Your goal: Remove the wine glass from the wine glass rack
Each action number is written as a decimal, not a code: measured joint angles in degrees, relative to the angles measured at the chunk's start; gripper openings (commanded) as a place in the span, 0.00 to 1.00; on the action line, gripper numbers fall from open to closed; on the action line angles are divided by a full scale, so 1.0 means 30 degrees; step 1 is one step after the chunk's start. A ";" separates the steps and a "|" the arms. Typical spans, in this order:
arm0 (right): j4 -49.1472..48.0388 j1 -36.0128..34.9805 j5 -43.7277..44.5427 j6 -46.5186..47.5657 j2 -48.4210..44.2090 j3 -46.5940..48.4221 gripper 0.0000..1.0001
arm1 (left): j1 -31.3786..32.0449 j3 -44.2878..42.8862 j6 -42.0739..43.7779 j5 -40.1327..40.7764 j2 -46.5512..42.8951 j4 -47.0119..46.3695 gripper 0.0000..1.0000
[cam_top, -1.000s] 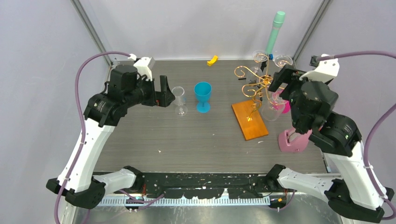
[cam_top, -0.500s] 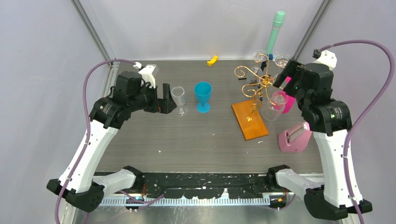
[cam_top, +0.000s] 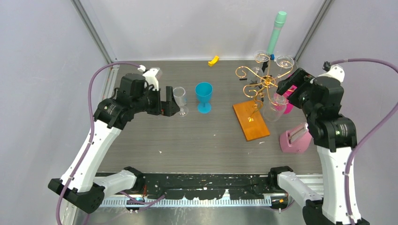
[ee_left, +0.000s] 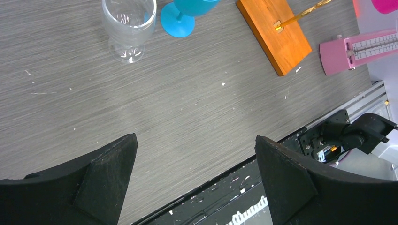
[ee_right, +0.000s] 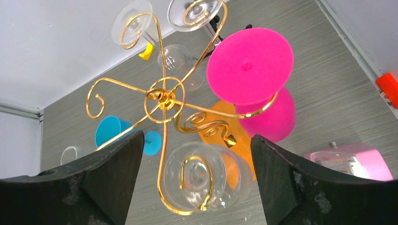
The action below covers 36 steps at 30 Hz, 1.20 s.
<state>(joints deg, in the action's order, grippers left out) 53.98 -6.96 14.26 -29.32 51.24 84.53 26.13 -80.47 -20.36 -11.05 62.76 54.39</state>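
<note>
The wine glass rack (cam_top: 256, 86) is gold wire with curled arms on an orange-brown wooden base (cam_top: 251, 120). A clear wine glass (cam_top: 272, 110) and a pink one (cam_top: 284, 101) hang upside down on its near arms, and two clear ones on the far arms. My right gripper (cam_top: 287, 86) hovers open just right of the rack's top. In the right wrist view the clear hanging glass (ee_right: 202, 176) shows between the open fingers of the right gripper (ee_right: 197, 137), untouched, with the pink glass (ee_right: 251, 63) beside it. My left gripper (cam_top: 169, 101) is open and empty.
A clear glass (cam_top: 179, 100) and a blue glass (cam_top: 203, 96) stand upright on the table by the left gripper. A pink boxy object (cam_top: 294, 137) lies right of the wooden base. A teal-capped tube (cam_top: 277, 30) and a yellow piece (cam_top: 213, 60) are at the back edge.
The right arm has come down and turned its open gripper beside the rack's top. The left gripper has shifted slightly toward the standing clear glass.
</note>
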 measured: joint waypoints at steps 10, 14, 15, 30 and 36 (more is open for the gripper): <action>-0.0291 0.6579 -0.6288 -0.0721 0.2404 0.0408 0.78 | 0.0000 0.0313 0.0015 -0.0197 0.0051 -0.0328 1.00; -0.0503 0.7497 -0.8247 -0.1705 0.1260 -0.0270 0.74 | 0.0000 0.0590 0.0007 -0.0335 0.0153 -0.0364 1.00; -0.0517 0.7526 -0.8561 -0.1902 0.0867 -0.0525 0.74 | 0.0000 0.0627 0.0007 -0.0342 0.0219 -0.0372 1.00; -0.0408 0.7686 -0.9267 -0.3483 -0.0750 -0.1727 0.53 | 0.0000 0.0874 0.0007 -0.0401 0.0648 -0.0474 1.00; -0.0160 0.7679 -0.9136 -0.3789 -0.0758 -0.2317 0.43 | 0.0000 0.0874 0.0007 -0.0401 0.0648 -0.0481 1.00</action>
<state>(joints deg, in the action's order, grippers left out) 53.49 16.08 -13.15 -40.69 48.97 77.58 26.13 -77.84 -20.34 -12.25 64.71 52.95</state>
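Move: The clear wine glass on the rack's near hook hangs close under the right hand, its middle about 9 cm below, 2 cm back and 2 cm to the left. The rack's gold hub is some 6 cm left, 2 cm ahead and 4 cm below the hand; the pink glass hangs about 5 cm right, 4 cm ahead and 9 cm below. From the left hand that clear glass is roughly 37 cm to the right, 1 cm back and 1 cm lower. The right fingers come in around the foot end of the hanging clear glass and seem to touch it, closing from nearly wide open to about half. The hand first reaches 3 cm forward, rightward and slightly down, swings back, then sinks to about 3 cm below its start, rolling some 20 degrees left side up. The open left hand sinks about 2 cm. ##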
